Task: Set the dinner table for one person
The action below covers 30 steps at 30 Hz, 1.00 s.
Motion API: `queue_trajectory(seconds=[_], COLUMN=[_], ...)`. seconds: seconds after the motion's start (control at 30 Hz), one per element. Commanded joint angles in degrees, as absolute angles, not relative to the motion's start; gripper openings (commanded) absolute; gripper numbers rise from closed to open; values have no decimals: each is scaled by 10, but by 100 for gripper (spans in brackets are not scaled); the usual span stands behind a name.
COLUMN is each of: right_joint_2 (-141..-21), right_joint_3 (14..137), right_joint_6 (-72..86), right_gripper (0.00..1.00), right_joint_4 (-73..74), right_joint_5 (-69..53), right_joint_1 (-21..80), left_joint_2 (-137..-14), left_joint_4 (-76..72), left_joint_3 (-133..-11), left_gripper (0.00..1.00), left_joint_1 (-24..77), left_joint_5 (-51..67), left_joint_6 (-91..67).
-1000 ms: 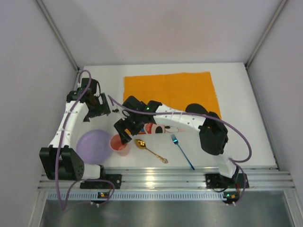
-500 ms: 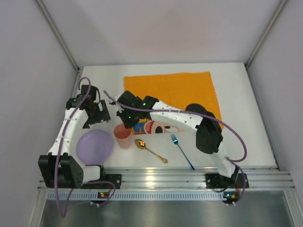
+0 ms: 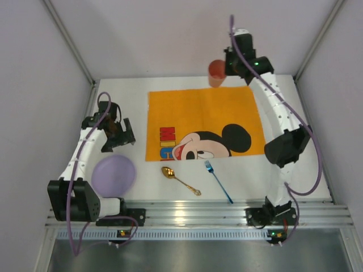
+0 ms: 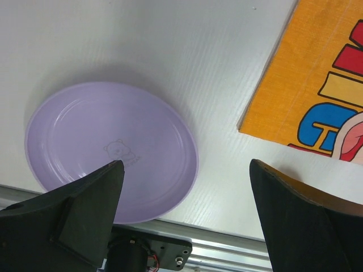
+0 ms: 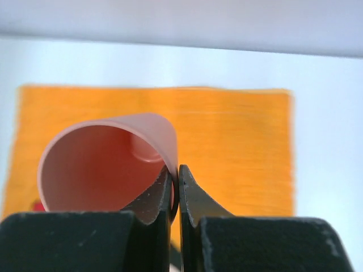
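The white dinner table (image 3: pixel 295 147) carries an orange Mickey Mouse placemat (image 3: pixel 204 113) in the middle. My right gripper (image 3: pixel 228 67) is raised over the mat's far edge, shut on the rim of a pink cup (image 3: pixel 216 72). In the right wrist view one finger sits inside the cup (image 5: pixel 102 164) and one outside, with the right gripper (image 5: pixel 178 177) pinching the wall above the placemat (image 5: pixel 238 141). My left gripper (image 3: pixel 117 134) hovers open left of the mat. In the left wrist view the left gripper (image 4: pixel 186 170) is empty above the purple plate (image 4: pixel 108 141).
The purple plate (image 3: pixel 113 174) lies at the front left. A gold spoon (image 3: pixel 180 180) and a blue fork (image 3: pixel 218 181) lie between the mat and the ribbed aluminium rail (image 3: pixel 198 212). Grey walls close in the table on three sides.
My right arm closed on the cup beside the plate and carried it up and back to the mat's far edge, uncovering the Mickey print. The left arm barely shifted.
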State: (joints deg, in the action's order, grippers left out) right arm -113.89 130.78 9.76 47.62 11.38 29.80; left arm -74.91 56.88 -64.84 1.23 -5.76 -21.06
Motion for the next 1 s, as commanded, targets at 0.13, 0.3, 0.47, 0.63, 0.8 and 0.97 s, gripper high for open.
queue_trajectory(seconds=[0.13,0.3,0.47,0.63,0.8,0.97], right_joint_2=[-1198,-1254,-1299,-1322,-1328,-1319], right_joint_3=[1345,1376,1369,1342,1340,1339], right_joint_6=[151,164,186,224,214,200], right_gripper=[0,0,0,0,6,47], right_joint_4=[500,467,460,474,474,474], right_joint_5=[152,136,177,175,171,170], right_joint_1=[142,115,102,85,85,84], left_joint_2=[-723,-713,-714,-713,-718,-738], left_joint_4=[518,490,482,474,470,468], left_joint_3=[-616,-587,-574,-568,-566,-571], left_gripper=[98,98,97,97,97,97], left_joint_1=[10,10,10,10,10,10], left_joint_5=[-16,16,30,33,35,39], left_joint_6=[-209,-211,-210,-214,-216,-213])
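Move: The right hand holds the cup pinched by its right-hand wall, the cup's middle about 4 cm to the hand's left and 3 cm below it. The landing spot, on the placemat's far right part, is some 10 cm ahead, 15 cm to the right and 27 cm down; the printed black ear is about 10 cm back and 13 cm right, the fork about 30 cm back and 5 cm right. From the left hand the spot lies some 31 cm ahead, 46 cm right, 9 cm lower. The right arm swings the held cup fast to the right, about 19 cm, and some 10 cm forward over the placemat, turning clockwise about 30 degrees, then sinks some 17 cm to its far right part, with the fingers tipping further down, and comes to rest before they start to open, one inside the cup and one outside, letting go of the wall. Meanwhile the empty left hand, fingers still wide open, eases a few centimetres right and down beside the plate. ##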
